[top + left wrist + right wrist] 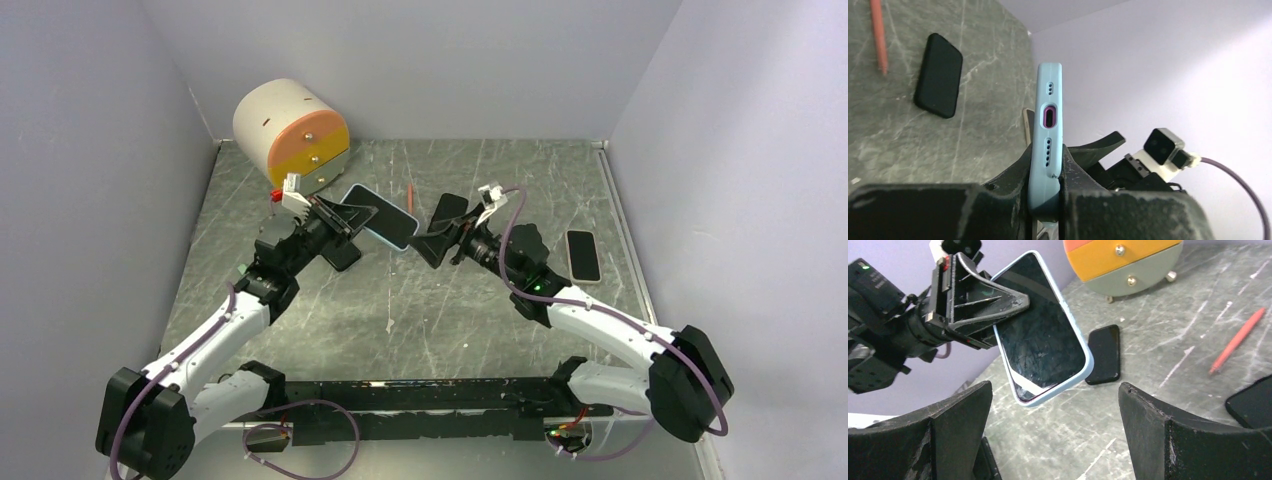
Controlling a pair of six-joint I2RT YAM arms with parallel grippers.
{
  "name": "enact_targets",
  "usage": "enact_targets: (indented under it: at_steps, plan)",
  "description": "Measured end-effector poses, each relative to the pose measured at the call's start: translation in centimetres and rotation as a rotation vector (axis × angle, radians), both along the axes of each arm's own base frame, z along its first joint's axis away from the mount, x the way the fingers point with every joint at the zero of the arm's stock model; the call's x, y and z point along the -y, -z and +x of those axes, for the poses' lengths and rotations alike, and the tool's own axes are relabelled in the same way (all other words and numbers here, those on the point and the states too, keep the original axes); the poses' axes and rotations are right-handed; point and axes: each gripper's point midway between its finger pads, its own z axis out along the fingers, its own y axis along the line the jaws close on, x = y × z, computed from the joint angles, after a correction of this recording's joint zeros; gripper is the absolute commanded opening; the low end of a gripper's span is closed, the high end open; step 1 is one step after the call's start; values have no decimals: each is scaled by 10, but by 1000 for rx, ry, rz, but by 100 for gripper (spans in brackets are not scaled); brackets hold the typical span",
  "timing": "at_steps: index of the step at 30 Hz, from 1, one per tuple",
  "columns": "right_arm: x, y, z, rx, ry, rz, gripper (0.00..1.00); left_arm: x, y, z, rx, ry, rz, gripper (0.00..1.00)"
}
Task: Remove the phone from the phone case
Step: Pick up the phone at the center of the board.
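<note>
The phone (1040,335), dark screen up, sits in a light blue phone case (385,222) that is held in the air above the table. My left gripper (352,215) is shut on one end of the case. In the left wrist view the case (1049,90) stands edge-on between the fingers, its port facing the camera, with the left gripper (1047,156) clamped on both flat sides. My right gripper (428,232) is open just right of the case's free end. In the right wrist view that gripper (1054,401) gapes wide below the case's free corner without touching it.
A cream drum with an orange, yellow and grey face (290,130) stands at the back left. A red pen (410,193) lies behind the grippers. A black phone (1104,354) lies on the table beneath the held one, and another phone (583,255) at the right.
</note>
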Motion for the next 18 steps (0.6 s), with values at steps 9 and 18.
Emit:
enact_targets:
  at_steps: [9, 18]
  plan:
    - [-11, -21, -14, -4, -99, 133, 92, 1, -33, 2, 34, -7, -144, 3]
    - [-19, -25, -13, -37, -177, 214, 73, 1, -55, 1, 62, 2, -214, 2]
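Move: Just right of the left fingers, which still hold it, the cased phone has its middle about 4 cm to the right, straight out level. From the open right hand the cased phone lies some 8 cm to the left, 4 cm ahead and 1 cm higher. On the table, about 27 cm below the left hand, the left black phone is 17 cm ahead and 10 cm left; the middle black phone is 30 cm ahead and 5 cm right of the right hand, 26 cm down. Lifting the cased phone about 5 cm nearly straight up, the left hand keeps its pinch and rolls some 10 degrees so that its right side rises. The right hand follows upward and left by 2 cm or so each, easing slightly back, tips its fingers up and swings them about 10 degrees counter-clockwise, and begins closing from wide open beside the phone's right end. ##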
